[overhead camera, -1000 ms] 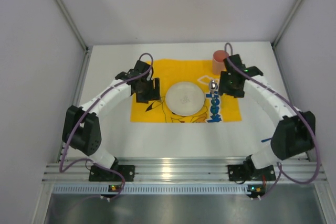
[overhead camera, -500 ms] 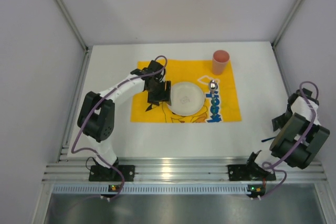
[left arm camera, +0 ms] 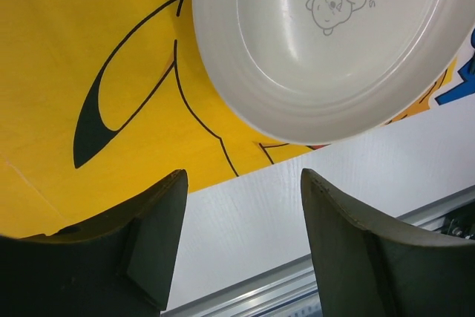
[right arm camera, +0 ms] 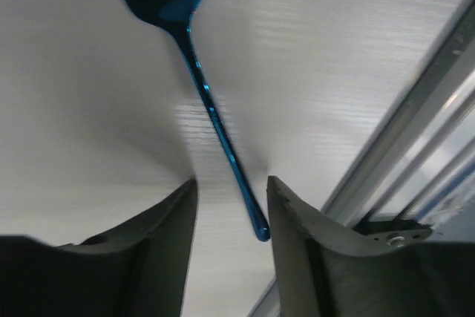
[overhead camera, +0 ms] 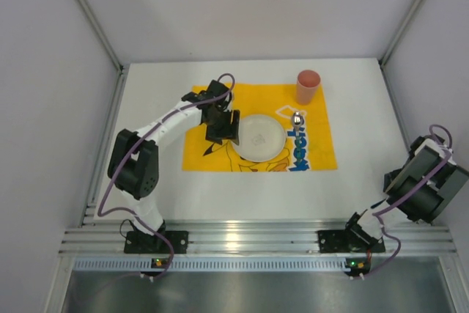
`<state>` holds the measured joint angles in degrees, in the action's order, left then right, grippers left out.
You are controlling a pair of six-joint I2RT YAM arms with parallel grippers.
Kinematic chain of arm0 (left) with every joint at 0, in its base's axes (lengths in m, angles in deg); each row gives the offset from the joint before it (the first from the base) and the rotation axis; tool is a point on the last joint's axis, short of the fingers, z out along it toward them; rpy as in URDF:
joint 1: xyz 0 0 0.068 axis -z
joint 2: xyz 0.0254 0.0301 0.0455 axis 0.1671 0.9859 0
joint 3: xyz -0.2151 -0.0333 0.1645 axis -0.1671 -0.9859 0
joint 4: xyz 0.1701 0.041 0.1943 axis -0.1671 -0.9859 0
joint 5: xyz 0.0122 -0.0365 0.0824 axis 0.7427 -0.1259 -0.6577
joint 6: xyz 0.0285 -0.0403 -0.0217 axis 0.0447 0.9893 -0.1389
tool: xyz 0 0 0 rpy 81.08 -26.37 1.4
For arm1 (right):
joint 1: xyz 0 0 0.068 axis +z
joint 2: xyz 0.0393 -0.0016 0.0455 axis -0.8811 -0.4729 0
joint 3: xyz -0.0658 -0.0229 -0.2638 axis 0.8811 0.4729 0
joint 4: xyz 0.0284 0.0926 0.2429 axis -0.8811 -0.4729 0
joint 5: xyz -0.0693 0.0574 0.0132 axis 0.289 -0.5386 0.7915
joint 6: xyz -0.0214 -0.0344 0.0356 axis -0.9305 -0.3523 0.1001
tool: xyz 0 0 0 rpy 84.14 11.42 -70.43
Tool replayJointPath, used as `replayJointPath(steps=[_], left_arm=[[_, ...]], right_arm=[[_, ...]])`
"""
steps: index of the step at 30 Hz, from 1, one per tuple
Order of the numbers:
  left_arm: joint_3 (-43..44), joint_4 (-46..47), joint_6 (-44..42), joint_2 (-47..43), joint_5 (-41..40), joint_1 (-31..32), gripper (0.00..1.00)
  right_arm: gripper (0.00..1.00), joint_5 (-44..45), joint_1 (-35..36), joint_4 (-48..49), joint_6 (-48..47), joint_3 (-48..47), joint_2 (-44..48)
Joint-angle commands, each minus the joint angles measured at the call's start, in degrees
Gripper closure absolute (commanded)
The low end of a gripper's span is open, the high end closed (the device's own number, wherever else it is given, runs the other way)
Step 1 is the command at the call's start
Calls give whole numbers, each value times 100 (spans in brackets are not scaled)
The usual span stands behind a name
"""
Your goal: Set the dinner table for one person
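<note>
The white dinner table (overhead camera: 154, 181) carries a yellow cartoon cloth (overhead camera: 212, 100). On the cloth are a white plate (overhead camera: 258, 137), a silver spoon (overhead camera: 297, 119) and a pink cup (overhead camera: 308, 86). My left gripper (overhead camera: 221, 127) is open and empty just left of the plate. In the left wrist view (left arm camera: 243, 176) its jaws stand wide over the cloth's near edge, with the plate (left arm camera: 326, 42) ahead. My right gripper (overhead camera: 390, 182) is low at the table's right front. In the right wrist view (right arm camera: 231, 183) it is open, and the handle of a blue utensil (right arm camera: 215, 120) lies on the table between its fingers.
Aluminium rails (overhead camera: 249, 238) run along the near edge, and the rail also shows in the right wrist view (right arm camera: 415, 124). Grey walls enclose the table on three sides. The cloth (left arm camera: 67, 57) ends on bare white table (left arm camera: 297, 191) towards the rail.
My right arm has pulled back from beside the spoon and cup, folding to the table's right front. My left gripper has shifted right, up to the plate's left rim.
</note>
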<state>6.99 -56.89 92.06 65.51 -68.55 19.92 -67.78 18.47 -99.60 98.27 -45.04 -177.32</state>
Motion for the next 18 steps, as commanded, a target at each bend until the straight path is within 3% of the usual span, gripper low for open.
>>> replayJointPath(steps=[1, 3, 5, 8, 12, 18], left_arm=[[-137, -150, -24, -481, -134, 25, 33], [-225, -133, 55, -570, -186, 52, 33], [-375, -124, 125, -710, -230, 78, 33], [-577, -132, 222, -939, -336, 131, 33], [-832, -194, 310, -1220, -459, 175, 33], [-1078, -255, 460, -1405, -494, 254, 33]], right_arm=[[59, -129, -64, 1175, 177, 46, -531], [64, 29, -64, 1271, 151, 80, -715], [83, -5, -64, 1420, 125, 264, -830], [97, -75, -29, 1702, 72, 344, -962], [100, 3, 217, 1720, 46, 186, -1016], [100, 100, 1569, 1667, 28, -148, -551]])
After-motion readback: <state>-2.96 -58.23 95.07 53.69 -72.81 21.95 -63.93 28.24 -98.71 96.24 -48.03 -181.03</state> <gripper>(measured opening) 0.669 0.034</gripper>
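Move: The blue fork lies right under the right hand, its handle already between the open fingers; its middle is about 4 cm to the right, 2 cm ahead and 1 cm below. From this hand the spoon on the placemat is some 27 cm left and 17 ahead, the plate roughly 39 left and 17 ahead, and the cup 24 left and 31 ahead. From the left hand the fork is about 50 cm right, 16 back and 8 below. The right fingers shut on the fork's handle, pinching it towards its plain end while the hand eases about 1 cm forward and 1 cm down. Gripping it, the hand then draws another 2 cm forward, starts to rise slightly and turns some 10 degrees counter-clockwise. The left hand, empty and open, backs about 5 cm away from the plate, backward and to its left, rising a little. ##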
